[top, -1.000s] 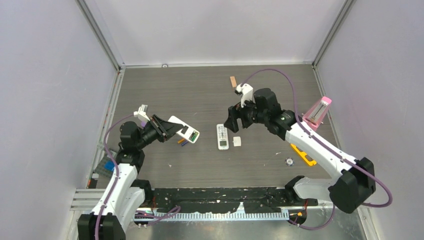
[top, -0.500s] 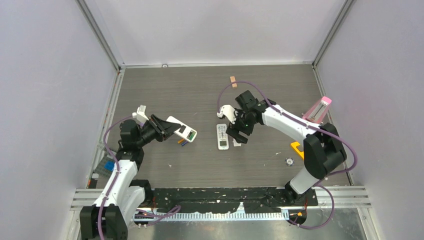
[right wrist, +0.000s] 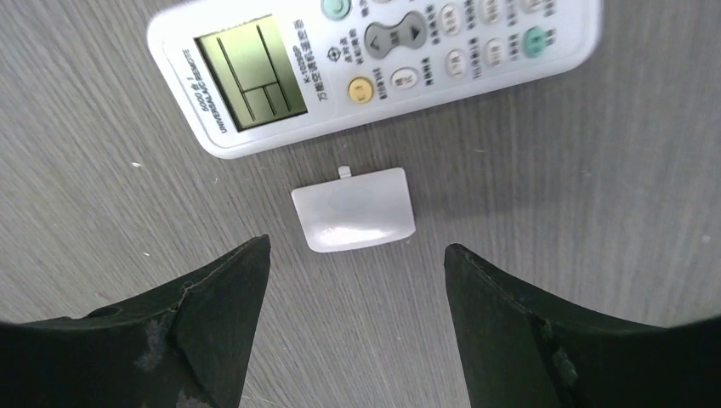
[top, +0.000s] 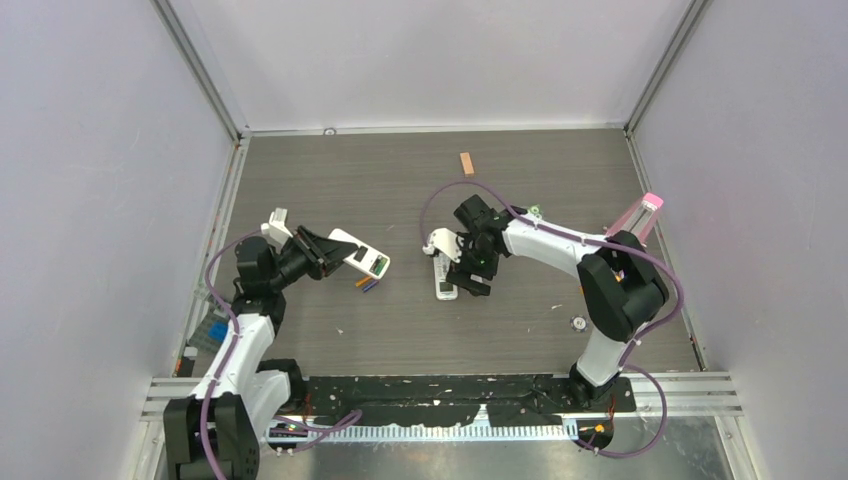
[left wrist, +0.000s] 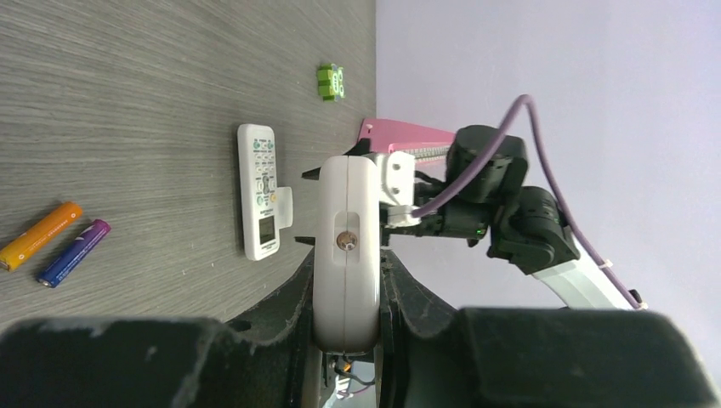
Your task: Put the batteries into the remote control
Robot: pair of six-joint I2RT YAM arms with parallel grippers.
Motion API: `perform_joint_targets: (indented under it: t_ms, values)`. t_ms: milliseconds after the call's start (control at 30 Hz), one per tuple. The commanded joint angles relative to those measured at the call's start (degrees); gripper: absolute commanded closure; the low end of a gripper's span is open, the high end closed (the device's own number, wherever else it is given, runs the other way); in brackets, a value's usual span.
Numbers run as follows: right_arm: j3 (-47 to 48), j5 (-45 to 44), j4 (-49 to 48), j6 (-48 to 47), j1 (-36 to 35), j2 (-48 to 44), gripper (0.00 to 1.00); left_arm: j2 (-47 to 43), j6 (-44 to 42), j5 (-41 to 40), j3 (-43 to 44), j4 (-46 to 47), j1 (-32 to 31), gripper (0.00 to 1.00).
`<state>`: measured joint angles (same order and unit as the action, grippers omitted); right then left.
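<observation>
The remote control (top: 445, 291), white with a small display and grey buttons, lies face up mid-table; it also shows in the right wrist view (right wrist: 374, 59) and the left wrist view (left wrist: 259, 191). A small white battery cover (right wrist: 354, 208) lies beside it. My right gripper (top: 473, 277) is open just above the table, its jaws (right wrist: 355, 248) apart, just short of the cover. The orange battery (top: 360, 283) and the purple battery (top: 369, 287) lie side by side on the table (left wrist: 40, 235) (left wrist: 74, 252). My left gripper (top: 335, 250) is shut on a second white remote (left wrist: 347, 221), raised, its face hidden.
A tan wooden block (top: 466, 163) lies at the back. A pink object (top: 640, 215) leans on the right wall. A small round part (top: 578, 323) lies at front right. Blue items (top: 213, 328) sit at the left edge. A green piece (left wrist: 331, 82) lies far off.
My right arm has swung left and down from behind the remote control to sit over the battery cover. My left gripper has shifted slightly left with the remote it holds.
</observation>
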<state>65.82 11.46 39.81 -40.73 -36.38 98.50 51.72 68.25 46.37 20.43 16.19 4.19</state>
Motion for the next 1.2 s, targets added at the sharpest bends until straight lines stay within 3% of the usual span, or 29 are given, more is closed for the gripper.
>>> perform_joint_targets:
  t_ms: [0, 300, 567, 867, 1100, 1167]
  values:
    - [-1.25, -3.09, -1.45, -1.60, -0.27, 1.61, 0.21, 0.45, 0.66, 2.56, -0.13, 5.00, 1.07, 1.00]
    - [-3.02, -5.81, -4.41, -1.74, -0.72, 2.72, 0.24, 1.07, 0.64, 2.67, -0.12, 5.39, 1.40, 1.00]
    - [-4.44, -4.79, -6.98, -1.73, -1.13, 2.16, 0.42, 1.08, 0.70, 3.10, -0.13, 5.61, 1.53, 1.00]
    - [-3.99, 0.78, -7.69, 0.60, -1.13, -3.78, 0.54, -0.18, -1.89, 2.84, -0.90, 3.77, 1.48, 1.00]
    - [-4.32, 3.27, -8.23, 4.16, -1.03, -9.90, 0.54, -1.52, -4.35, 1.71, -2.14, 1.80, 1.50, 1.00]
    - [-4.30, 0.37, -7.87, 3.49, -1.06, -9.04, 0.47, -1.78, -4.84, 1.70, -2.18, 1.35, 1.53, 1.00]
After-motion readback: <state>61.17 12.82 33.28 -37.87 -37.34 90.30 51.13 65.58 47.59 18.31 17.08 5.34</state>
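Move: The battery cover, a small white plate lying flat, is almost under the right hand's open fingers, about 4 cm below and roughly 1 cm to the right. The table remote lies beside it, its middle some 5 cm left of this hand and 1 cm ahead; the green block is about 16 cm ahead and 14 cm right. From the left hand, holding the open remote, the cover is roughly 28 cm to the right, about level fore and aft, and 18 cm below. The right hand sinks about 2.5 cm onto the battery cover, easing some 1 cm to the right, then stays low while its fingers, set fore and aft of the cover, narrow from wide open to a bit under half. Still open that far, they come up empty: the hand rises about 5 cm away from the cover, drifting 2.5 cm left towards the table remote as its fingertips swing some 10 degrees to the left. ##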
